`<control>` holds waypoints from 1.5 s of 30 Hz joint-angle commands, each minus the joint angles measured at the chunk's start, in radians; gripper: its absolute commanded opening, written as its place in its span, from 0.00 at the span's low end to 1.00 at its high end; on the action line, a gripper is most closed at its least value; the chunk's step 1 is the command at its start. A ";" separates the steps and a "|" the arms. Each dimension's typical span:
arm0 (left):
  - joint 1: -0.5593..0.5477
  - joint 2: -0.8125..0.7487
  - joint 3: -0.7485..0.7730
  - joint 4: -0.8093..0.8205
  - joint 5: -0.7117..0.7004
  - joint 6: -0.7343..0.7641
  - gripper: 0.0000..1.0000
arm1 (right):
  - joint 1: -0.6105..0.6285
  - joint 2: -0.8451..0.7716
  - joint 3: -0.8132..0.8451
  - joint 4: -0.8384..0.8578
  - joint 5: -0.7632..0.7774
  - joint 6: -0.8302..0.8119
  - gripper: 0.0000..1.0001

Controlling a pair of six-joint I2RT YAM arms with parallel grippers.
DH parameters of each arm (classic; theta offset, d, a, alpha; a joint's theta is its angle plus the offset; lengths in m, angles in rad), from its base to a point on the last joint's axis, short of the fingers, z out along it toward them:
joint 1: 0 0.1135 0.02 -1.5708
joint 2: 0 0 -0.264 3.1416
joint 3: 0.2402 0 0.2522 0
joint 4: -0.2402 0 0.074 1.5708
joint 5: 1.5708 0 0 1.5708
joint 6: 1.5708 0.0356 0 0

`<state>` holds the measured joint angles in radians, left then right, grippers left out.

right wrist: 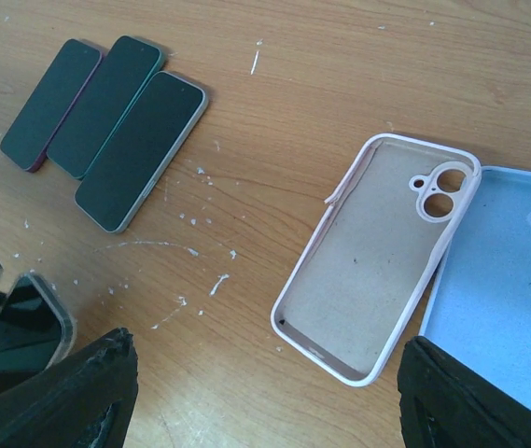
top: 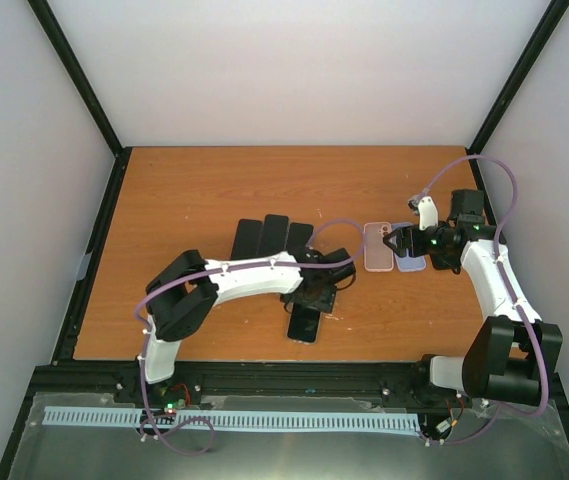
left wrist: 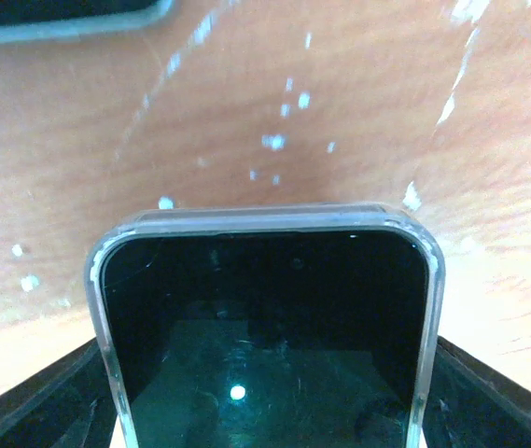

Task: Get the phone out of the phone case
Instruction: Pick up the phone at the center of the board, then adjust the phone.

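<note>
A dark-screened phone [left wrist: 265, 345] is bare and is held just above the wooden table [top: 194, 190], near its front edge. My left gripper [top: 314, 296] is down over the phone [top: 304, 324]. Its black fingers [left wrist: 50, 397] press against the phone's two long sides, so it is shut on the bare phone. The same phone [right wrist: 18, 322] shows at the left edge of the right wrist view. My right gripper [top: 404, 243] hovers open and holds nothing, above a light blue case beside an empty pink case [right wrist: 377, 261].
Three bare phones [top: 274, 237] lie side by side behind my left arm. An empty pink case [top: 378, 247] and a light blue case [top: 411, 262] lie under my right gripper. White flecks dot the wood. Black frame rails edge the table.
</note>
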<state>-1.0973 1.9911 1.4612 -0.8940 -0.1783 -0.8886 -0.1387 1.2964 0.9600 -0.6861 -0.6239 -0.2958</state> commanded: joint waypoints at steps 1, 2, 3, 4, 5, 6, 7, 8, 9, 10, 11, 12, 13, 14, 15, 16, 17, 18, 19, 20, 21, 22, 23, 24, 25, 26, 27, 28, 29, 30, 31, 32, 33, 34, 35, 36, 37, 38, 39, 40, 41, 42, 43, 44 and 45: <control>0.060 -0.103 0.041 0.135 -0.053 0.062 0.75 | -0.008 0.008 0.007 -0.010 -0.031 -0.020 0.75; 0.073 -0.113 0.043 0.170 -0.064 0.063 0.75 | -0.007 0.009 0.014 -0.016 -0.032 -0.025 0.75; 0.082 -0.121 0.043 0.208 -0.076 0.062 0.74 | -0.008 0.014 0.024 -0.026 -0.035 -0.029 0.75; 0.092 -0.132 0.041 0.251 -0.085 0.064 0.73 | -0.007 0.018 0.032 -0.036 -0.040 -0.033 0.75; 0.098 -0.140 0.038 0.296 -0.097 0.065 0.72 | -0.007 0.021 0.042 -0.047 -0.050 -0.040 0.74; 0.100 -0.149 0.035 0.341 -0.121 0.062 0.71 | -0.007 0.024 0.047 -0.060 -0.067 -0.047 0.74; 0.101 -0.157 0.034 0.392 -0.148 0.060 0.71 | -0.007 0.024 0.051 -0.076 -0.085 -0.056 0.73; 0.103 -0.163 0.031 0.433 -0.161 0.063 0.70 | -0.006 0.025 0.053 -0.091 -0.115 -0.068 0.72; 0.103 -0.170 0.028 0.475 -0.170 0.069 0.70 | -0.006 0.026 0.057 -0.111 -0.147 -0.087 0.71; 0.103 -0.176 0.024 0.507 -0.181 0.073 0.70 | -0.003 0.029 0.060 -0.131 -0.178 -0.107 0.70; 0.104 -0.180 0.022 0.543 -0.188 0.077 0.70 | 0.003 0.032 0.065 -0.157 -0.207 -0.127 0.70; 0.104 -0.184 0.022 0.575 -0.187 0.084 0.70 | 0.014 0.039 0.071 -0.184 -0.226 -0.150 0.69; 0.104 -0.186 0.024 0.603 -0.182 0.090 0.70 | 0.026 0.043 0.079 -0.213 -0.243 -0.171 0.68; 0.106 -0.186 0.028 0.626 -0.178 0.095 0.70 | 0.038 0.047 0.084 -0.234 -0.254 -0.186 0.66; 0.105 -0.187 0.033 0.643 -0.170 0.098 0.70 | 0.047 0.047 0.086 -0.245 -0.260 -0.192 0.66; 0.105 -0.186 0.037 0.659 -0.166 0.098 0.69 | 0.058 0.045 0.086 -0.252 -0.260 -0.195 0.65; 0.105 -0.188 0.038 0.675 -0.161 0.098 0.69 | 0.070 0.046 0.087 -0.255 -0.259 -0.199 0.65; 0.106 -0.190 0.038 0.691 -0.152 0.098 0.69 | 0.083 0.045 0.087 -0.258 -0.258 -0.204 0.65; 0.106 -0.192 0.037 0.707 -0.146 0.097 0.69 | 0.094 0.045 0.087 -0.259 -0.257 -0.206 0.64; 0.105 -0.194 0.037 0.719 -0.138 0.098 0.69 | 0.104 0.048 0.086 -0.258 -0.257 -0.207 0.63; 0.105 -0.196 0.037 0.724 -0.129 0.096 0.69 | 0.113 0.050 0.086 -0.259 -0.260 -0.208 0.63; 0.105 -0.197 0.037 0.725 -0.121 0.095 0.69 | 0.123 0.052 0.086 -0.259 -0.264 -0.209 0.62; 0.106 -0.200 0.036 0.725 -0.113 0.092 0.69 | 0.133 0.056 0.085 -0.259 -0.270 -0.207 0.61; 0.105 -0.202 0.033 0.751 -0.107 0.089 0.69 | 0.142 0.059 0.084 -0.257 -0.273 -0.204 0.60; 0.106 -0.206 0.028 0.763 -0.100 0.087 0.69 | 0.155 0.063 0.081 -0.253 -0.273 -0.198 0.59; 0.105 -0.211 0.024 0.769 -0.096 0.085 0.69 | 0.165 0.066 0.080 -0.247 -0.271 -0.190 0.58; 0.106 -0.216 0.019 0.774 -0.092 0.084 0.69 | 0.174 0.070 0.078 -0.239 -0.270 -0.183 0.57; 0.106 -0.220 0.014 0.779 -0.089 0.085 0.68 | 0.181 0.073 0.077 -0.233 -0.269 -0.173 0.55; 0.105 -0.223 0.012 0.783 -0.089 0.084 0.69 | 0.186 0.076 0.076 -0.226 -0.271 -0.165 0.53; 0.106 -0.225 0.011 0.783 -0.086 0.083 0.69 | 0.191 0.079 0.075 -0.218 -0.277 -0.159 0.51; 0.106 -0.226 0.011 0.784 -0.083 0.084 0.68 | 0.195 0.084 0.074 -0.211 -0.282 -0.155 0.49; 0.106 -0.228 0.011 0.786 -0.080 0.083 0.68 | 0.199 0.085 0.073 -0.206 -0.289 -0.151 0.47; 0.105 -0.231 0.010 0.786 -0.077 0.083 0.68 | 0.202 0.088 0.072 -0.201 -0.294 -0.146 0.45; 0.105 -0.232 0.009 0.788 -0.074 0.083 0.69 | 0.205 0.091 0.071 -0.196 -0.300 -0.141 0.41; 0.106 -0.232 0.008 0.789 -0.071 0.083 0.69 | 0.207 0.094 0.071 -0.193 -0.305 -0.138 0.37; 0.105 -0.234 0.010 0.788 -0.070 0.084 0.68 | 0.208 0.096 0.071 -0.190 -0.309 -0.134 0.33; 0.105 -0.234 0.009 0.789 -0.069 0.086 0.69 | 0.208 0.097 0.072 -0.189 -0.315 -0.131 0.30; 0.105 -0.235 0.008 0.788 -0.069 0.086 0.69 | 0.208 0.099 0.072 -0.188 -0.318 -0.128 0.27; 0.106 -0.235 0.007 0.787 -0.069 0.086 0.69 | 0.208 0.098 0.070 -0.188 -0.323 -0.128 0.25; 0.106 -0.236 0.005 0.787 -0.070 0.085 0.69 | 0.208 0.097 0.071 -0.187 -0.327 -0.126 0.23; 0.105 -0.236 0.004 0.787 -0.070 0.086 0.70 | 0.208 0.094 0.069 -0.185 -0.326 -0.125 0.20; 0.105 -0.235 0.002 0.787 -0.069 0.088 0.71 | 0.208 0.090 0.067 -0.182 -0.326 -0.124 0.18; 0.105 -0.235 0.002 0.788 -0.068 0.091 0.72 | 0.208 0.086 0.064 -0.179 -0.324 -0.121 0.17; 0.105 -0.234 0.002 0.787 -0.069 0.092 0.72 | 0.208 0.084 0.061 -0.175 -0.322 -0.118 0.15; 0.106 -0.235 0.000 0.788 -0.068 0.091 0.73 | 0.208 0.082 0.059 -0.172 -0.322 -0.115 0.14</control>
<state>-0.9901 1.8103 1.4521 -0.1719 -0.2527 -0.8093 0.0616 1.3895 1.0237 -0.8818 -0.9230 -0.4206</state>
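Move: My left hand already holds the phone in its clear case, barely off the board; the right gripper's fingers wait about 11 cm ahead, 22 cm to its right and 12 cm higher. From the left hand, the pink case lies 13 cm ahead and 17 cm right, the nearest freed phone 15 cm ahead and 2 cm left. The held phone lies 15 cm back, 22 cm left and 12 cm below my right hand; from there the blue case is 2 cm ahead, 6 cm right, 15 cm down. I lift the phone about 18 cm with my left hand, its grip kept, carrying it 12 cm forward and 8 cm right while the wrist swings some 50 degrees so its fingers aim forward and right. My right hand comes about 10 cm left and 5 cm back to meet it, turning counter-clockwise, and closes its fingers around the cased phone's right edge. ##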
